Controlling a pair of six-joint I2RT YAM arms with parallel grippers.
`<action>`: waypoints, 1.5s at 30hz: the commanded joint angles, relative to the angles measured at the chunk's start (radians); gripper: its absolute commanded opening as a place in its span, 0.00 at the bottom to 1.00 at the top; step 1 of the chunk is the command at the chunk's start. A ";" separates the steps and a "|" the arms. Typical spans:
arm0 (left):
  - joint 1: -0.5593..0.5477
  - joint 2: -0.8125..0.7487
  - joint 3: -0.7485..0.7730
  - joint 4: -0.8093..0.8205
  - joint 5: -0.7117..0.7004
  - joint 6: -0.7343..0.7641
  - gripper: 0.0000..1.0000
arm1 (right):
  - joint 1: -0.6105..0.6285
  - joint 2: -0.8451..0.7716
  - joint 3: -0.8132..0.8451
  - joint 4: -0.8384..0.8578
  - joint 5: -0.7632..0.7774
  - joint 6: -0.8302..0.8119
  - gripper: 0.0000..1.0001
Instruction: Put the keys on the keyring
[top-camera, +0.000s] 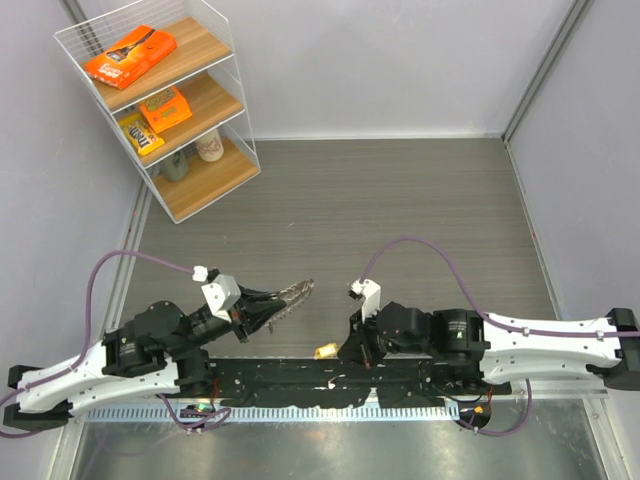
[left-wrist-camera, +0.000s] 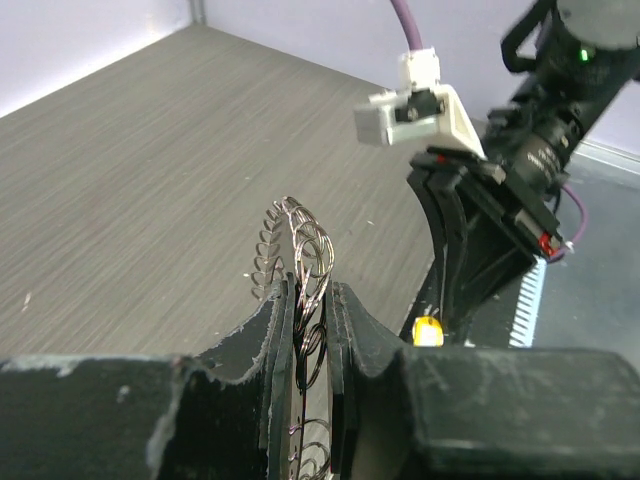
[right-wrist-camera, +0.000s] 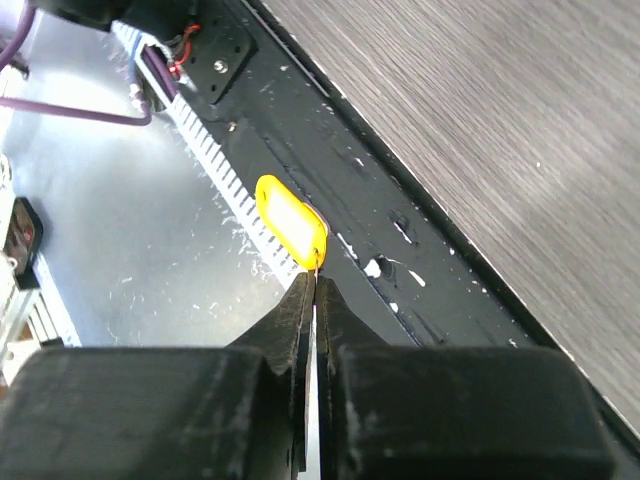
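The keyring, a floppy loop of silvery wire pieces, sticks up from between the fingers of my left gripper, which is shut on it. From above, the keyring pokes out to the right of the left gripper, held above the table. One of the keys, small, yellow and tag-shaped, hangs at the tip of my right gripper, whose jaws are shut on its thin end. It hangs over the black base rail. The same yellow key sits left of the right gripper, below and right of the keyring.
A white wire shelf with snack packs and jars stands at the far left corner. The black rail and a metal plate run along the near edge. Grey walls close in the wooden table.
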 joint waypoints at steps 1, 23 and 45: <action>0.000 0.042 0.052 0.119 0.145 0.013 0.00 | 0.002 -0.025 0.132 -0.143 -0.046 -0.235 0.06; -0.001 0.083 0.083 0.098 0.133 -0.032 0.00 | -0.163 0.096 -0.107 -0.058 0.225 -0.059 0.06; 0.000 0.111 0.069 0.102 0.064 0.001 0.00 | -0.308 0.098 -0.093 -0.043 0.294 -0.085 0.48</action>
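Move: The right hand, pinching the keys with the yellow tag, is over the black strip; the bare table spot they go to lies about 10 cm ahead, 6 cm to its right and 12 cm below. The table's near edge is some 2 cm straight ahead and 12 cm down; the keyring is roughly 10 cm ahead, 13 cm left and 14 cm higher. From the left hand the spot is about 22 cm right, 2 cm ahead and 26 cm below. Up about 5 cm, then forward and to the right, the right hand swings the held keys away from the keyring and sinks some 17 cm to the tabletop, its fingers tipping steeper and turning clockwise. It slides on forward low, opens and starts to rise off the keys. The left hand, still gripping the keyring, draws back and right about 3 cm each, then comes partly forward again. ##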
